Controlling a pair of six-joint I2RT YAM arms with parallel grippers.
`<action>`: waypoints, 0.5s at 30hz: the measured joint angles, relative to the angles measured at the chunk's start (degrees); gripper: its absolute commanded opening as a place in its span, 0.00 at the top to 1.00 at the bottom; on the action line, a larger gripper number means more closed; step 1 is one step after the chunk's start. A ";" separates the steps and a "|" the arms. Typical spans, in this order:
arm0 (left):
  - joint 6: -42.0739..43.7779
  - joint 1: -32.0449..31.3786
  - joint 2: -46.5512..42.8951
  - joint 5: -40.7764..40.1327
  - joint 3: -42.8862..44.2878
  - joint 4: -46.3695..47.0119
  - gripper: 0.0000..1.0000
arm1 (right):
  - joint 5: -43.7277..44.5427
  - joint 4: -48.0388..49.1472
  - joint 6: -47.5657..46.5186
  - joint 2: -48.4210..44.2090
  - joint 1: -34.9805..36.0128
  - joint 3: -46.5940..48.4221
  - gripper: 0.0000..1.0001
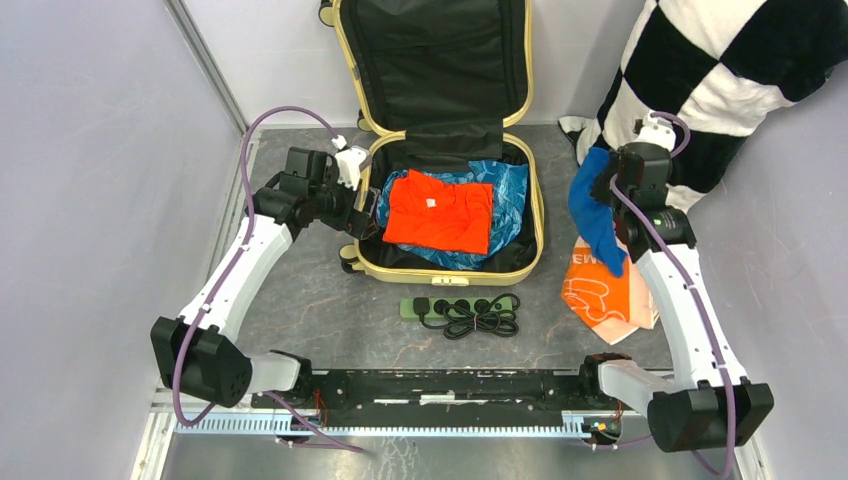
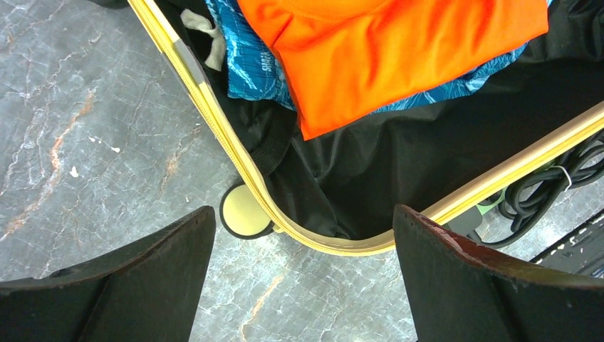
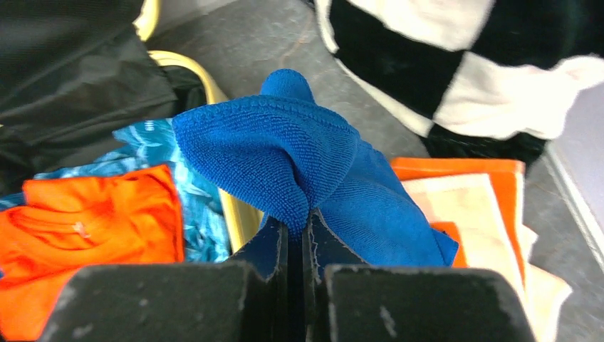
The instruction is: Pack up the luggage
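The pale-yellow luggage point(image 1: 452, 275) lies open at the table's middle, with its black-lined lid propped up behind. Inside, an orange shirt point(image 1: 440, 212) rests on a blue patterned garment point(image 1: 512, 190). My right gripper point(image 3: 298, 226) is shut on a fold of a blue knit cloth point(image 3: 285, 153), which hangs lifted just right of the case point(image 1: 595, 215). My left gripper point(image 2: 303, 214) is open above the case's near-left corner, over its yellow rim point(image 2: 214, 114) and a caster wheel point(image 2: 244, 211), and it holds nothing.
A green power strip with a coiled black cable point(image 1: 462, 312) lies in front of the case. An orange-and-white folded item point(image 1: 598, 292) sits under the right arm. A black-and-white checkered pillow point(image 1: 720, 70) fills the back right corner. Grey walls stand on both sides.
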 measured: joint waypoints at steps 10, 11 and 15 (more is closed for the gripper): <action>0.00 0.55 -0.04 -0.44 1.01 -1.33 0.00 | -4.59 2.95 4.68 10.91 11.32 4.46 1.00; 0.00 0.63 -0.04 -0.44 1.22 -1.62 0.00 | -4.24 2.93 5.11 12.20 13.29 5.35 1.00; 0.00 1.42 -0.04 -0.22 2.56 -2.43 0.00 | -1.57 3.17 7.45 18.73 20.90 10.58 1.00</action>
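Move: The right hand holds the blue cloth up in the air; the orange shirt in the suitcase, where it is being taken, lies about 28 cm to its left, 2 cm back and 19 cm below. The suitcase's right rim is some 11 cm left, level fore-and-aft, 14 cm below. The orange towel lies 14 cm back, 5 cm right, 22 cm below. From the left hand the shirt is about 15 cm right, 3 cm ahead, 11 cm below. Right hand sweeps the still-pinched blue cloth about 17 cm left towards the orange shirt, turning some 20 degrees counter-clockwise. ##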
